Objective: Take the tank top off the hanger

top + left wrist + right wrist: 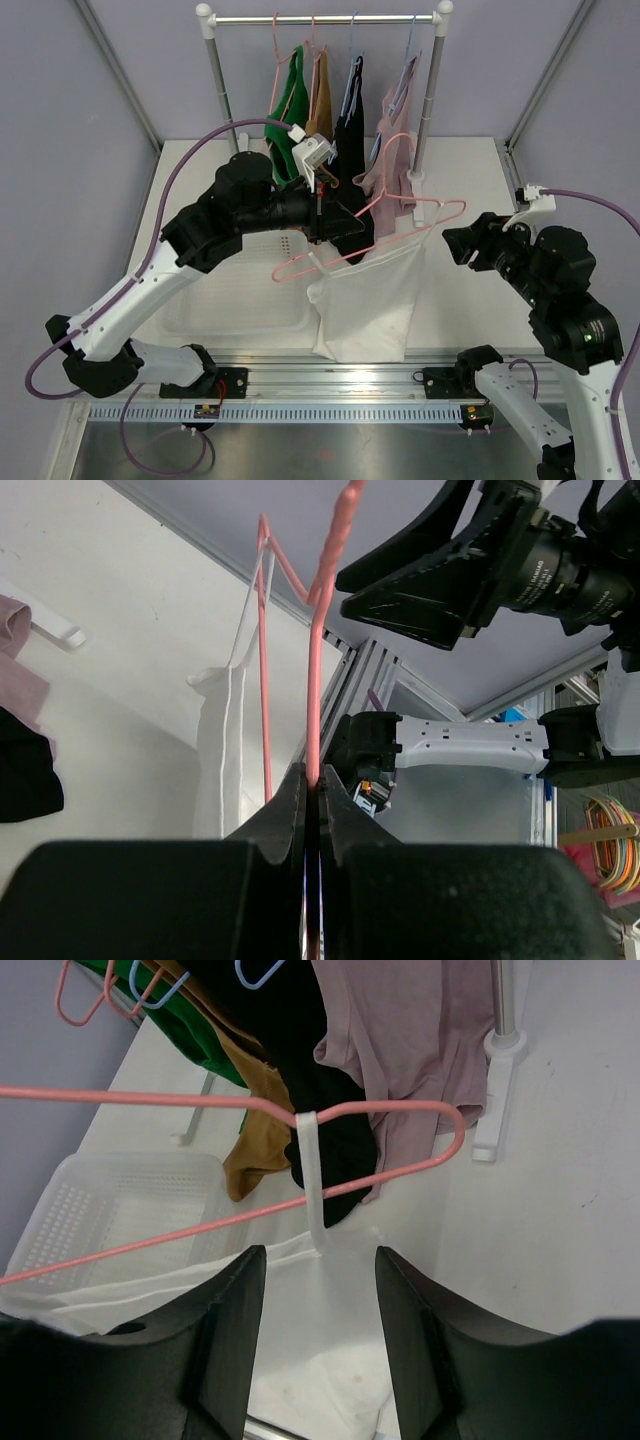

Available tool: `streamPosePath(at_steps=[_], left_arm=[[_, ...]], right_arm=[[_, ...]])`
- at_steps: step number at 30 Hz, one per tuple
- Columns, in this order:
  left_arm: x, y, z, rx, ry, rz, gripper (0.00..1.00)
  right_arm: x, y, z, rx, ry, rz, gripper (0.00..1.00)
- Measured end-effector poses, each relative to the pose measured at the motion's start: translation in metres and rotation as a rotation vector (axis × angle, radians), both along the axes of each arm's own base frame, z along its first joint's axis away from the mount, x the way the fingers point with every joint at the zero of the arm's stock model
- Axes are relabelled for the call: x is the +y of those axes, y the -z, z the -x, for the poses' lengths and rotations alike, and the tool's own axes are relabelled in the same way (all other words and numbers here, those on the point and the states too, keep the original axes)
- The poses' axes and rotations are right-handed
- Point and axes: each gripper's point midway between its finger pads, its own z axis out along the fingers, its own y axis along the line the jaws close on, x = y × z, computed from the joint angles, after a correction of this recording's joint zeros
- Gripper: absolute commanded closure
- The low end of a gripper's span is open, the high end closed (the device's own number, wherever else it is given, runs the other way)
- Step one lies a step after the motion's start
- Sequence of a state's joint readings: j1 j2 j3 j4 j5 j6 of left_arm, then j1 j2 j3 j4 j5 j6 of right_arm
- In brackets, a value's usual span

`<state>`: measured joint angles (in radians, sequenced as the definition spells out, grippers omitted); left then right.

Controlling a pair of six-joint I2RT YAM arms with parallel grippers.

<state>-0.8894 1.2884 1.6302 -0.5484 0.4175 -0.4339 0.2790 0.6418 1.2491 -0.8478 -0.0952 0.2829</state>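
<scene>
A white tank top hangs by thin straps from a pink wire hanger, which sits tilted in mid-air in front of the rack. My left gripper is shut on the hanger's wire, which runs up out of the closed jaws. My right gripper hovers by the hanger's right end. In the right wrist view its fingers stand apart with nothing gripped. One strap loops over the upper wire just beyond them, with the white cloth below.
A clothes rack at the back carries several garments on hangers: green, tan, black and pale pink. A white perforated basket lies under the left arm. The rack's foot stands on the table at the right.
</scene>
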Motion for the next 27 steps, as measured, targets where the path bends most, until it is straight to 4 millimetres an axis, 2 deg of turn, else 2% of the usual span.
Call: streamPosePath(at_steps=[6,8,9,12,18,22,23,26,27], left_arm=[[0.007,0.01,0.005,0.025,-0.023,0.022,1.0],[0.008,0.009,0.005,0.027,-0.029,0.032,1.0],[0.008,0.009,0.005,0.027,-0.032,0.038,1.0],[0.009,0.008,0.005,0.031,-0.038,0.047,1.0],[0.011,0.004,0.006,0.028,-0.044,0.06,1.0],[0.012,0.003,0.007,0.027,-0.046,0.061,1.0],[0.012,0.003,0.007,0.028,-0.046,0.06,1.0],[0.013,0.003,0.007,0.027,-0.048,0.061,1.0],[0.013,0.003,0.006,0.027,-0.05,0.059,1.0]], right_arm=[[0.007,0.01,-0.022,0.017,-0.004,0.008,0.48],[0.01,0.008,-0.026,0.004,-0.014,0.001,0.51],[0.012,0.006,-0.027,-0.002,-0.022,-0.002,0.56],[0.016,0.002,-0.034,-0.018,-0.034,-0.01,0.56],[0.027,0.014,-0.047,0.001,-0.073,-0.018,0.59],[0.032,0.02,-0.055,0.012,-0.088,-0.021,0.73],[0.033,0.021,-0.058,0.015,-0.089,-0.023,0.82],[0.035,0.021,-0.061,0.018,-0.092,-0.022,1.0],[0.035,0.022,-0.062,0.02,-0.093,-0.02,1.0]])
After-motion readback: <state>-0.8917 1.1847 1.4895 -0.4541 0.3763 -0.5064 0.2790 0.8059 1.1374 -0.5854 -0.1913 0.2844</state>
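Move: The white tank top's strap, looped over the far-right arm of the pink hanger, is about 6 cm ahead of my half-open right hand, 4 cm left and a touch lower. The hanger's rounded end is some 7 cm ahead, 3 cm right and slightly above; the tank top's body hangs roughly 12 cm left, 2 cm ahead and 12 cm lower. From my left hand, which grips the hanger, that strap is about 19 cm right, 4 cm ahead and 3 cm below. I reach my right hand forward about 6 cm, and some 3 to 4 cm left, dipping about 2 cm, until the fingertips straddle the strap just under the hanger arm. They narrow slowly on the way in, then close quickly and pinch the strap. My left hand keeps the hanger clamped up in the air, easing barely a centimetre left. ##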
